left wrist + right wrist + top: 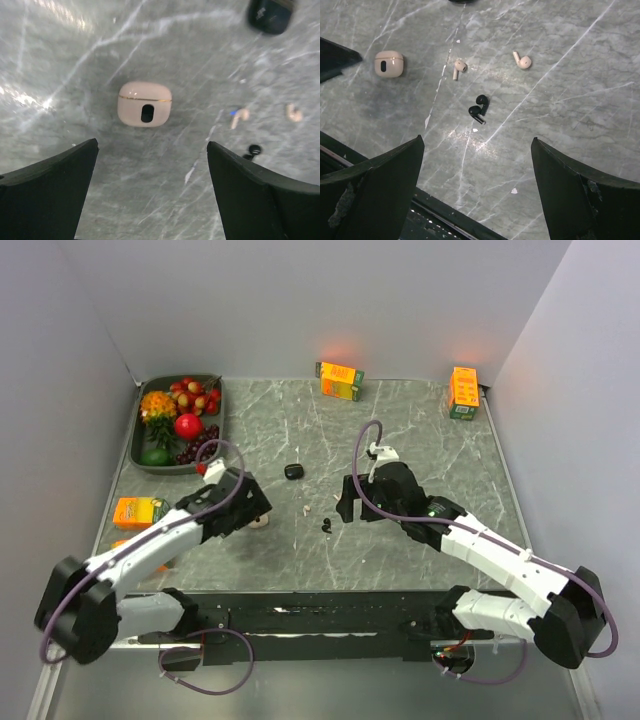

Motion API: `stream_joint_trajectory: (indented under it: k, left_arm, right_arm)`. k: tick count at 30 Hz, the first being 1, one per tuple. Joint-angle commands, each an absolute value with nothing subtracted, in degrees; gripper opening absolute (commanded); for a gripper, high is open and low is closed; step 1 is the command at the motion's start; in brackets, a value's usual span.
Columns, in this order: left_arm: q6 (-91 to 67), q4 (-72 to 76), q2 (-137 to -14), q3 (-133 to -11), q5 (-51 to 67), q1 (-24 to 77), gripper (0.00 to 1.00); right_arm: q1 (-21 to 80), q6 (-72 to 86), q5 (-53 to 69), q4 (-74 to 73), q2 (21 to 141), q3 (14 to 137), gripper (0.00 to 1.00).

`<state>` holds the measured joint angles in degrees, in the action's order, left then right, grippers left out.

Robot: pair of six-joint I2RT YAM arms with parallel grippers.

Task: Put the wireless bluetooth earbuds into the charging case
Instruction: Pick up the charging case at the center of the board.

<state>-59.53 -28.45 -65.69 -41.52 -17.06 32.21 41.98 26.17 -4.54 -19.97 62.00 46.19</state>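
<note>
A pale pinkish charging case (144,104) lies flat on the marble table, lid down, just ahead of my open left gripper (152,145). Nothing is between its fingers. The same case (389,63) shows at the left of the right wrist view. Two whitish earbuds (458,66) (523,61) lie apart on the table. Nearer to me lie black earbuds (479,107), close together. My right gripper (477,140) hangs open above the table just short of the black ones, holding nothing. From above, the left gripper (255,512) and right gripper (345,508) flank the black earbuds (327,526).
A black case (293,471) sits farther back in the middle. A fruit tray (222,390) stands at the back left. Orange juice cartons stand at the back centre (340,380), back right (463,392) and left edge (138,511). The table's near edge (445,212) lies nearer to me than the right gripper.
</note>
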Motion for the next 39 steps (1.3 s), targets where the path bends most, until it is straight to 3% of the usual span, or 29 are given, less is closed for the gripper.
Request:
stream_joint_trajectory:
  k: [1, 10, 21, 33, 39]
  left_arm:
    - [-69.68, -31.19, -73.63, -45.43, -22.49, 36.38, 0.96]
    - [-73.04, -31.56, -78.31, -45.00, -24.78, 38.32, 0.96]
    - [-59.08, -32.35, -83.85, -49.57, -26.37, 38.23, 0.96]
    - [-56.07, -30.15, -88.33, -50.36, -24.70, 35.07, 0.99]
    - [-55.73, -26.47, -87.63, -48.17, -23.73, 35.07, 0.92]
  right_arm:
    - [41.92, 27.16, -3.52, -17.58, 60.65, 49.75, 0.95]
    - [41.92, 25.75, -4.83, -19.16, 58.36, 48.96, 0.96]
    - [41.92, 25.93, -4.57, -18.81, 57.66, 47.90, 0.96]
    - [41.84, 25.40, -6.06, -20.04, 55.46, 46.41, 0.96]
    - [41.84, 25.84, -5.45, -19.78, 55.98, 45.88, 0.97]
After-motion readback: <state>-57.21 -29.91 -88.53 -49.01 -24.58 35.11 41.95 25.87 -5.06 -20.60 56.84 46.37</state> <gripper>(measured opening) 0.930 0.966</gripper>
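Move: The pink charging case lies about 9 cm below the left gripper and some 3 cm ahead, with no sideways offset. On the same board, the nearer pink earbud is about 12 cm to the gripper's right and 5 cm ahead, the black earbuds about 16 cm right and 2 cm ahead, and the black case roughly 16 cm ahead and 9 cm right. From the right gripper the pink case is some 22 cm left, 5 cm ahead and 15 cm below. Bring the left gripper down about 7 cm onto the pink charging case, fast at first and then in small steps, easing slightly back and right before creeping forward and left over it. Tip the fingers some 10 degrees steeper and roll the hand's left side up about 15, keeping them wide open either side of the case. Raise the right gripper, empty and open, nearly 3 cm. ##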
